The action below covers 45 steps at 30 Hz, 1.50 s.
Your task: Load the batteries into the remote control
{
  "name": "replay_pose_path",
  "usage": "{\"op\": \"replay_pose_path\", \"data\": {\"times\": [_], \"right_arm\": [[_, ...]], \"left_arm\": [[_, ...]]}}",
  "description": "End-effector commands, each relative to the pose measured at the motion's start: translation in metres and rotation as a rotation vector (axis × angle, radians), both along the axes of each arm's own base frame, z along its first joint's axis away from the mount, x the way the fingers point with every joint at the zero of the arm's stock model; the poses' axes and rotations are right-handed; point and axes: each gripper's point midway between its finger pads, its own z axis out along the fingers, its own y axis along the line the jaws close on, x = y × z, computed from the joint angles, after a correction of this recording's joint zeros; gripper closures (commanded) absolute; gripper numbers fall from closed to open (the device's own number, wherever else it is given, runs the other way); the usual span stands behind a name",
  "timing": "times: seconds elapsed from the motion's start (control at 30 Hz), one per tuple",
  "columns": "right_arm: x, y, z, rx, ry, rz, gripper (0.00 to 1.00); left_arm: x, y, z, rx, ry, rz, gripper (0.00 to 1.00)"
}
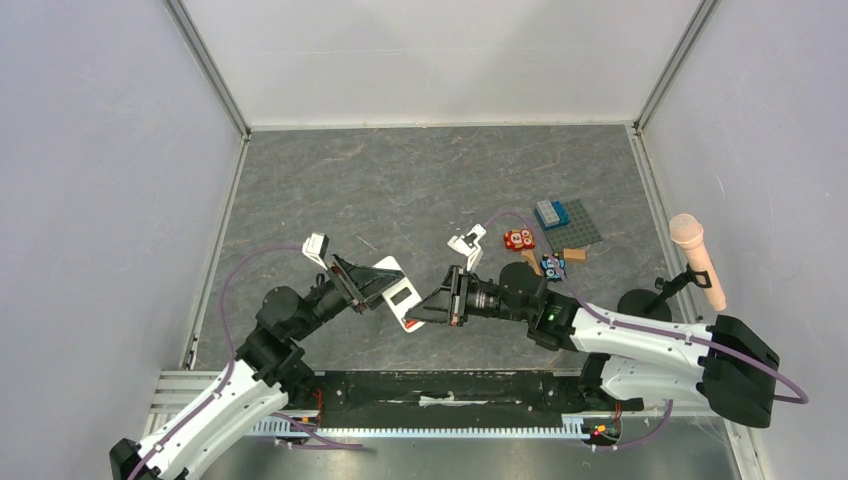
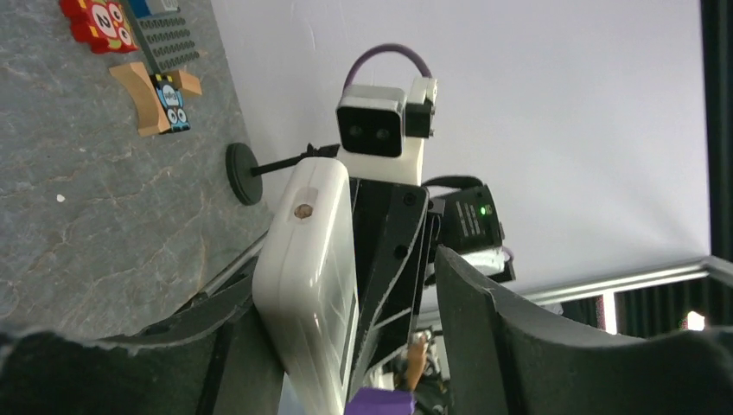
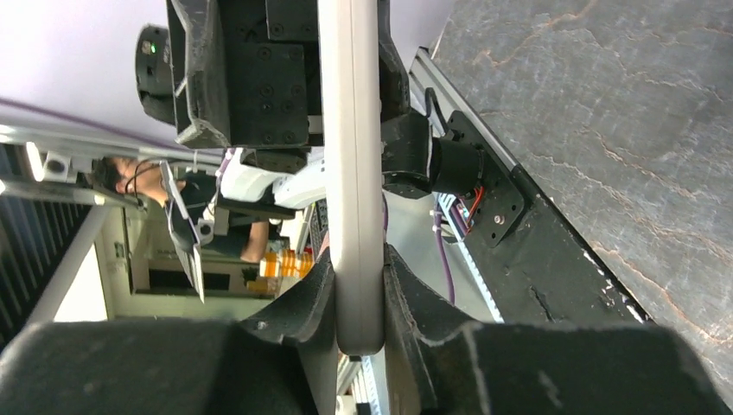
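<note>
The remote control (image 1: 400,292) hangs in the air between my two arms, its white front with a dark-framed display facing up. My right gripper (image 1: 437,305) is shut on one end of it. In the right wrist view the remote control (image 3: 350,156) shows edge-on, pinched between both pads of the right gripper (image 3: 358,298). My left gripper (image 1: 368,281) is at the other end and open. There the remote control (image 2: 307,285) leans on the left finger (image 2: 216,346), while the right finger (image 2: 510,337) stands well apart from it. The batteries are out of view.
A red block with white circles (image 1: 518,239), a blue brick on a grey baseplate (image 1: 570,225) and small wooden pieces (image 1: 556,264) lie at the right. A microphone on a stand (image 1: 697,258) rises by the right wall. Walls enclose the grey table (image 1: 400,180).
</note>
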Motion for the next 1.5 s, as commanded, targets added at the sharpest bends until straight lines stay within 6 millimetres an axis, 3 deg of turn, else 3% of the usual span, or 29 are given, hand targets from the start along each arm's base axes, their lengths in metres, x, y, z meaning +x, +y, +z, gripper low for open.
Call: {"op": "replay_pose_path", "data": {"times": [0.0,0.17,0.37,0.87,0.97,1.13,1.2,1.33,1.47], "right_arm": [[-0.006,-0.005,0.031,0.048,-0.146,0.082,1.00],[-0.012,-0.012,0.032,0.011,-0.186,0.162,1.00],[-0.016,-0.018,0.036,0.013,-0.183,0.213,1.00],[-0.014,-0.033,0.036,0.021,-0.149,0.286,1.00],[-0.014,-0.034,0.034,0.017,-0.141,0.291,1.00],[-0.010,-0.034,0.033,0.019,-0.118,0.277,1.00],[-0.005,-0.033,0.032,0.014,-0.117,0.255,0.95],[0.009,-0.031,0.036,0.014,-0.144,0.191,0.54],[0.029,-0.031,0.048,0.017,-0.213,0.099,0.33]], "left_arm": [[-0.014,-0.001,0.009,0.218,-0.162,-0.060,0.35],[-0.030,-0.014,0.019,0.287,-0.246,-0.204,0.40],[-0.040,-0.027,0.015,0.347,-0.252,-0.348,0.52],[-0.049,-0.032,0.020,0.277,-0.265,-0.429,0.51],[-0.046,-0.033,0.019,0.256,-0.249,-0.427,0.61],[-0.040,-0.035,0.016,0.235,-0.220,-0.410,0.95],[-0.037,-0.035,0.013,0.235,-0.206,-0.398,0.98],[-0.030,-0.034,0.007,0.239,-0.170,-0.359,0.98],[-0.015,-0.029,-0.008,0.260,-0.105,-0.285,0.98]]}}
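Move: The remote, held by its battery end in the right fingers, has its middle about 3 cm back, 1 cm right and 2 cm below the open left hand. From the right hand, that middle lies some 4 cm ahead and 2 cm left, about level. The red battery in its bay is roughly 8 cm back and 2 cm right of the left hand, and 2 cm below. Right hand carries the remote about 4 cm right, then opens after the left, swinging back-right, pinches its middle. ##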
